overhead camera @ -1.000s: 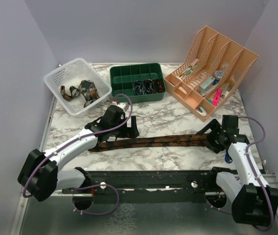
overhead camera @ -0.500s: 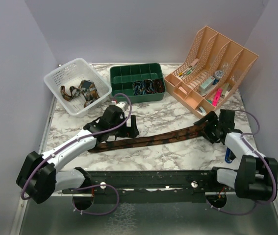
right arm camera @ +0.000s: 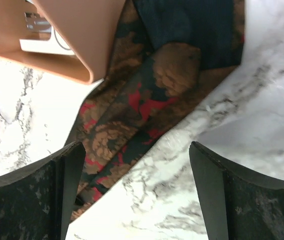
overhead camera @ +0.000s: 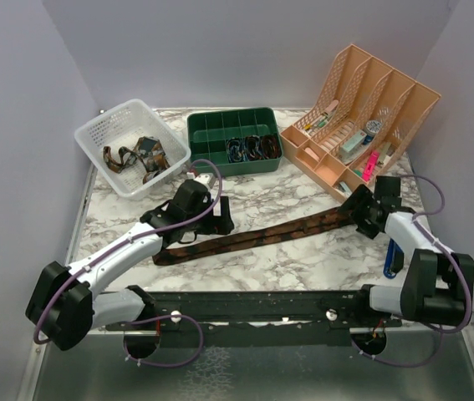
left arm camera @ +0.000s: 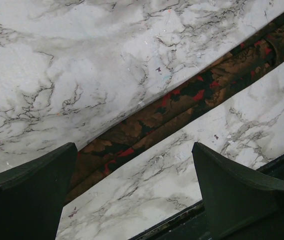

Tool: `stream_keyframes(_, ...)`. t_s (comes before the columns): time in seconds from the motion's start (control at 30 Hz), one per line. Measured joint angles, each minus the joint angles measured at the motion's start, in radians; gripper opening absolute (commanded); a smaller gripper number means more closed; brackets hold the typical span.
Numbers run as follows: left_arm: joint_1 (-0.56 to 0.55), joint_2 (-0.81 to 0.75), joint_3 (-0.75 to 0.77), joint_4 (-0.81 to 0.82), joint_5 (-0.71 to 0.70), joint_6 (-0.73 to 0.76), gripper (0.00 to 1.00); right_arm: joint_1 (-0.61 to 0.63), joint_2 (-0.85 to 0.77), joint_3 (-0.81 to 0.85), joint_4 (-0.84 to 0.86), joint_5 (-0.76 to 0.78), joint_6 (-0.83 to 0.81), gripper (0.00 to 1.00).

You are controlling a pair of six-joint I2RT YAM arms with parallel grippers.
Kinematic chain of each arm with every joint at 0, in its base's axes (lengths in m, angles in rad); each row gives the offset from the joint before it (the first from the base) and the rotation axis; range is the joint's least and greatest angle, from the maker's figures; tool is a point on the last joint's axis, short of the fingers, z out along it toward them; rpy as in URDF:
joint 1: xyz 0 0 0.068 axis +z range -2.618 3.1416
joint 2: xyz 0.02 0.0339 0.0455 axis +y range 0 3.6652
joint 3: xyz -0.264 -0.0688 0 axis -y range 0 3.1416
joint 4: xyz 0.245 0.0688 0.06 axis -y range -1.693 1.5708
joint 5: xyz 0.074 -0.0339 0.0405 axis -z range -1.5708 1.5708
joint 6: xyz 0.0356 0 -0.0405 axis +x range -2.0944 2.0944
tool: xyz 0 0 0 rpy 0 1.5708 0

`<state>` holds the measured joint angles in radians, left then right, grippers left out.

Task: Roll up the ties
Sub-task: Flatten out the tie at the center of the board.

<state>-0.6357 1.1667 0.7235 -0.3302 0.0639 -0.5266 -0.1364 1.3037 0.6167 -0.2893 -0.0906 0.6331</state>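
One dark brown tie with a red and tan pattern lies flat and diagonal on the marble table, its narrow end at the near left and its wide end at the right. My left gripper is open just over its left part. In the left wrist view the tie runs between and past the open gripper. My right gripper is open over the wide end. In the right wrist view the tie lies under the left side of the open gripper.
A white basket at the back left holds loose ties. A green divided tray holds rolled ties. A peach desk organizer stands at the back right; its corner is close to my right gripper. A blue object lies near the right arm.
My right gripper moved away toward the organizer, and the tie's wide end swung with it, so the tie went from level to diagonal. The left gripper barely moved.
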Motion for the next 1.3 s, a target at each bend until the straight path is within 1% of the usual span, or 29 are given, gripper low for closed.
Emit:
stream_keyframes(0.1,0.000,-0.007,0.000,-0.010,-0.040,-0.015,0.99,0.000,-0.054,0.010,-0.080,0.015,-0.037,0.91)
stream_keyframes(0.13,0.001,-0.010,0.000,-0.011,-0.051,-0.019,0.99,0.000,-0.074,0.019,-0.113,0.016,-0.047,0.89)
stream_keyframes(0.17,0.002,-0.016,0.000,-0.016,-0.073,-0.031,0.99,0.000,-0.096,0.030,-0.137,0.014,-0.058,0.85)
stream_keyframes(0.23,0.006,-0.031,0.000,-0.035,-0.123,-0.056,0.99,0.000,-0.147,0.051,-0.161,-0.034,-0.091,0.78)
stream_keyframes(0.3,0.013,-0.049,0.000,-0.067,-0.183,-0.091,0.99,0.007,-0.200,0.070,-0.151,-0.134,-0.124,0.75)
stream_keyframes(0.37,0.026,-0.074,0.000,-0.111,-0.247,-0.135,0.99,0.061,-0.223,0.100,-0.132,-0.217,-0.145,0.70)
stream_keyframes(0.43,0.039,-0.103,-0.003,-0.145,-0.298,-0.175,0.99,0.191,-0.204,0.147,-0.111,-0.259,-0.163,0.59)
stream_keyframes(0.47,0.047,-0.125,-0.007,-0.160,-0.325,-0.195,0.99,0.268,-0.184,0.169,-0.091,-0.272,-0.164,0.55)
stream_keyframes(0.57,0.072,-0.176,-0.011,-0.207,-0.392,-0.239,0.99,0.475,-0.112,0.188,0.023,-0.305,-0.146,0.51)
stream_keyframes(0.6,0.085,-0.183,-0.011,-0.218,-0.405,-0.244,0.99,0.528,-0.086,0.179,0.068,-0.319,-0.134,0.50)
stream_keyframes(0.67,0.119,-0.177,-0.007,-0.243,-0.413,-0.243,0.99,0.617,-0.027,0.165,0.145,-0.334,-0.103,0.44)
stream_keyframes(0.7,0.166,-0.158,0.000,-0.256,-0.409,-0.237,0.99,0.634,0.019,0.164,0.197,-0.344,-0.080,0.43)
stream_keyframes(0.73,0.208,-0.140,0.005,-0.260,-0.405,-0.230,0.99,0.700,0.053,0.164,0.232,-0.349,-0.072,0.43)
stream_keyframes(0.8,0.344,-0.100,0.011,-0.265,-0.362,-0.216,0.99,0.786,0.134,0.174,0.304,-0.349,-0.048,0.42)
stream_keyframes(0.83,0.435,-0.088,0.011,-0.268,-0.323,-0.209,0.99,0.834,0.178,0.187,0.330,-0.348,-0.042,0.42)
stream_keyframes(0.93,0.592,-0.097,0.011,-0.286,-0.253,-0.206,0.99,0.951,0.288,0.247,0.391,-0.349,-0.035,0.38)
stream_keyframes(0.97,0.642,-0.116,0.011,-0.293,-0.227,-0.208,0.99,0.983,0.322,0.273,0.413,-0.349,-0.034,0.36)
stream_keyframes(1.03,0.689,-0.160,0.005,-0.302,-0.200,-0.220,0.99,1.041,0.389,0.337,0.449,-0.353,-0.036,0.35)
stream_keyframes(1.13,0.714,-0.229,-0.021,-0.311,-0.173,-0.254,0.99,1.091,0.504,0.458,0.491,-0.368,-0.049,0.33)
stream_keyframes(1.3,0.720,-0.292,-0.092,-0.362,-0.164,-0.323,0.97,1.137,0.657,0.599,0.514,-0.380,-0.058,0.32)
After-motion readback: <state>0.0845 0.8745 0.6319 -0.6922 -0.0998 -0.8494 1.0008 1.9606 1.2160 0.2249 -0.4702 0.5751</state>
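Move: The tie's left end lies roughly 58 cm left of the right hand, 15 cm back and 2 cm lower, with the tie running from under that hand to it; the tan organizer's tray sits about 20 cm ahead, 1 cm left. From the left hand, that end is some 20 cm left, 10 cm back and 8 cm below; the green tray is 27 cm ahead and 1 cm right, the white basket 27 cm ahead and 31 cm left. The tie's right end is left behind as the right hand rises about 11 cm, swings some 49 cm left above the tie and 10 cm back, sinking partway while turning about 80 degrees counter-clockwise and narrowing its fingers. The left hand clears leftward ahead of it, nearer the tie's left end, turning counter-clockwise with fingers still wide open. ##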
